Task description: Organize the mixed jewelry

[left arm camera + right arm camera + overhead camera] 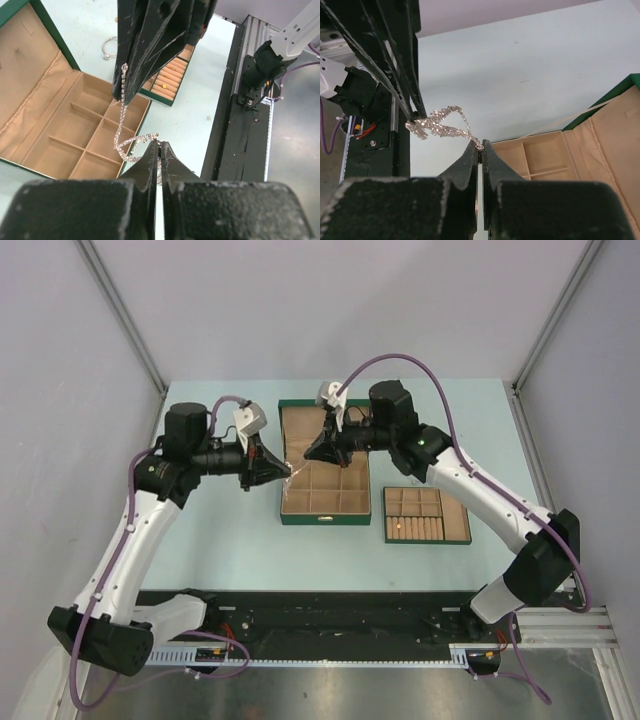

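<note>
A fine silvery chain (pixel 120 135) hangs slack above the table, held at both ends, over the left edge of the open green box (pixel 30 85). My left gripper (pixel 159 144) is shut on one end of the chain (pixel 437 122). My right gripper (pixel 480 145) is shut on the other end. In the top view the left gripper (pixel 275 470) and right gripper (pixel 308 453) point tip to tip, close together, with the chain (pixel 290 471) between them. A thin silvery loop (pixel 104 49) lies on the table beyond the box, partly hidden by the right fingers (pixel 150 50).
The green box (pixel 325 518) has a tan lining, several empty compartments and its lid laid back. A flat green tray with tan ring rolls (pixel 425 515) lies to its right. The black rail (pixel 330 615) runs along the near table edge.
</note>
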### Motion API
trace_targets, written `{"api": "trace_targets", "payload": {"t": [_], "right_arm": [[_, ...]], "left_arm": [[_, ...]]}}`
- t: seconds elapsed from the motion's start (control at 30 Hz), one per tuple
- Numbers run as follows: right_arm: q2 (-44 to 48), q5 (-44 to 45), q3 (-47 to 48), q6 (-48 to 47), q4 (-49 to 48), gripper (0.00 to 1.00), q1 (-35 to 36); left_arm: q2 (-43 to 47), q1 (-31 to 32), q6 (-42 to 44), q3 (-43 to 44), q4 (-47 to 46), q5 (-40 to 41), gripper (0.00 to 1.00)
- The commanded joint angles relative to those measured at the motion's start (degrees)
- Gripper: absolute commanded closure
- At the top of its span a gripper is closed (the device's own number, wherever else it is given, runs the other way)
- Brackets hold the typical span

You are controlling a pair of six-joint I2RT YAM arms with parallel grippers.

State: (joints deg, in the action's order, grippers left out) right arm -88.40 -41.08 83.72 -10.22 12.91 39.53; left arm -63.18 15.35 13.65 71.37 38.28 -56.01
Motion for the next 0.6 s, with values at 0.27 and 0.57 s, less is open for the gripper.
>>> {"api": "trace_targets", "payload": {"t": [0.27,0.57], "right_arm": [[1.1,3.9,8.6,-6.0,10.7,1.00,0.9],[1.9,5.6,9.2,-7.8,13.4,1.00,1.1]], "left_arm": [[-2.7,4.4,6.3,-3.0,-3.2,6.3,0.76],[-3.1,4.9,6.9,-3.4,-6.7,8.0,0.59]]}}
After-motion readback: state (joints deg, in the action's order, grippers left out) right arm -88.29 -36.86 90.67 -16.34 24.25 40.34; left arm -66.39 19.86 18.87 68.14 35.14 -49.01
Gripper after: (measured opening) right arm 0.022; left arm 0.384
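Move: Stretched between the two fingertips, the necklace has its middle about 2 cm ahead of the left fingers, 2 cm to their right and a little below. The open green box has its compartments roughly 14 cm ahead of the left hand, 6 cm to its right and some 27 cm down. From the right hand, the necklace lies about 2 cm back, 2 cm to the left and slightly lower; the box is about 8 cm ahead, 2 cm right, well below, the ring tray 25 cm right and 2 cm ahead. Sinking about 4 cm and edging some 2 cm forward, the left hand opens its shut fingers to over a third and lets go of its end of the necklace. The right hand keeps its pinch on the other end, easing up about 1.5 cm and a little to its right. ##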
